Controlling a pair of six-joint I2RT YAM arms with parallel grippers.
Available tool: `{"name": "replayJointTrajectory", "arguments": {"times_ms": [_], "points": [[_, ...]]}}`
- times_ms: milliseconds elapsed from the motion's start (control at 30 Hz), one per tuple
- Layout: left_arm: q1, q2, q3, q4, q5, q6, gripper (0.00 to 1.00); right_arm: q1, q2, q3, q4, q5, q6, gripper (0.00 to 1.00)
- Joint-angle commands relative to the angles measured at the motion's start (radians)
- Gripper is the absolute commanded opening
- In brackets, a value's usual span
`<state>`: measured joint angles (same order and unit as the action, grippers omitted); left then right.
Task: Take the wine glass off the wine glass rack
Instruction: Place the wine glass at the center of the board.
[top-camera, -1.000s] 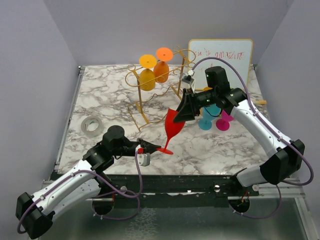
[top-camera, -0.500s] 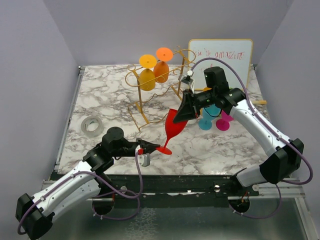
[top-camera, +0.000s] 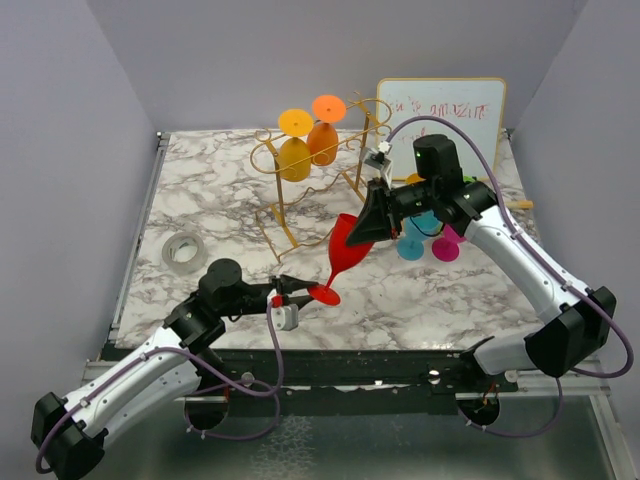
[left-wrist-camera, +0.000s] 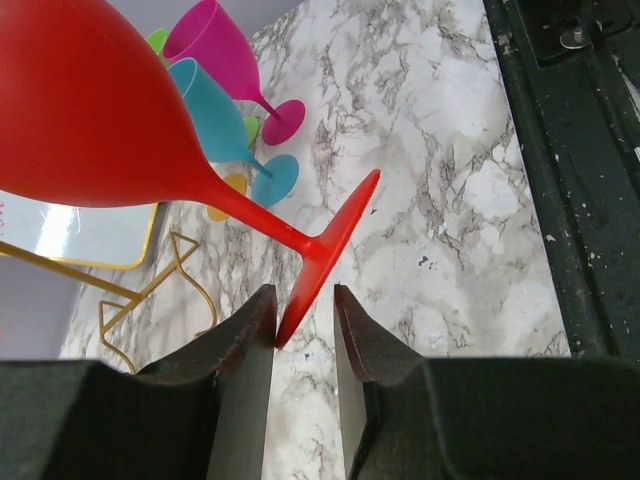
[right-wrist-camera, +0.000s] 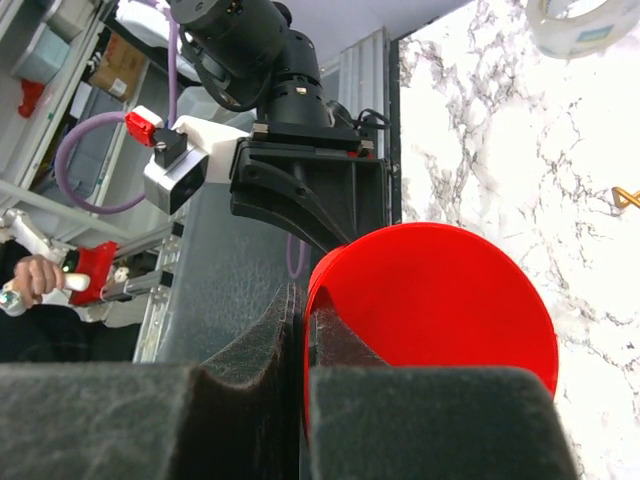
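A red wine glass (top-camera: 345, 250) hangs tilted over the marble table, away from the gold wire wine glass rack (top-camera: 283, 225). My right gripper (top-camera: 372, 225) is shut on its rim, one finger inside the bowl (right-wrist-camera: 440, 300) and one outside. My left gripper (left-wrist-camera: 304, 300) is open at the glass's foot (left-wrist-camera: 335, 235). The foot's edge sits between the jaws against the left finger, with a gap to the right one. Two orange glasses (top-camera: 294, 155) hang upside down on the rack.
A teal glass (top-camera: 410, 240) and a magenta glass (top-camera: 447, 243) stand under my right arm. A white-board (top-camera: 440, 110) leans at the back right. A tape roll (top-camera: 184, 250) lies at the left. The rack's gold foot (left-wrist-camera: 150, 290) is near the left gripper.
My left gripper has opened off the red glass's foot. My right gripper has closed on the rim, and the glass has risen slightly.
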<state>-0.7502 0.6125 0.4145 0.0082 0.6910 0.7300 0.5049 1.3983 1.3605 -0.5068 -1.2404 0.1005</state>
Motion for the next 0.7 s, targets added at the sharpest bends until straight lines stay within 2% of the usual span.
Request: {"name": "replayJointTrajectory", "arguments": {"times_ms": [0, 233, 333, 467, 667], "points": [[-0.001, -0.007, -0.013, 0.022, -0.018, -0.06, 0.33, 0.003, -0.03, -0.025, 0.039, 0.076, -0.001, 0.0], [-0.001, 0.0, 0.018, -0.006, -0.053, -0.101, 0.48, 0.005, -0.029, -0.031, 0.001, 0.139, -0.017, 0.0], [-0.001, -0.005, 0.038, -0.052, -0.125, -0.097, 0.52, 0.004, -0.032, -0.029, -0.03, 0.187, -0.019, 0.01], [-0.001, -0.036, 0.039, -0.032, -0.211, -0.157, 0.62, 0.006, -0.06, -0.061, -0.027, 0.25, 0.006, 0.01], [-0.001, -0.055, 0.048, -0.012, -0.34, -0.266, 0.74, 0.024, -0.081, -0.088, -0.065, 0.461, 0.03, 0.0]]}}
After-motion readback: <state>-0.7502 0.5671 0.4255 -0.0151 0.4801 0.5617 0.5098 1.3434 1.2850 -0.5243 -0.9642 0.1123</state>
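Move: The right gripper already holds the red wine glass by its rim, the glass's middle about 7 cm below. Roughly 10 cm ahead and 30 cm below that gripper is the open middle of the board. The standing blue glass is some 11 cm ahead and 14 cm right, the pink one 9 cm farther right; the rack is 22 cm ahead, 12 cm left. From the left gripper, the red glass's middle lies 3 cm ahead, 7 cm right and 6 cm up. Open the left gripper wide, from about a third, to clear the glass's foot, then draw it some 3 cm forward and left while turning it counter-clockwise. Keep the right fingers pinched on the rim and carry the red glass down and forward, about 4 cm in all, turning clockwise and dipping the fingertips some 10 degrees. ##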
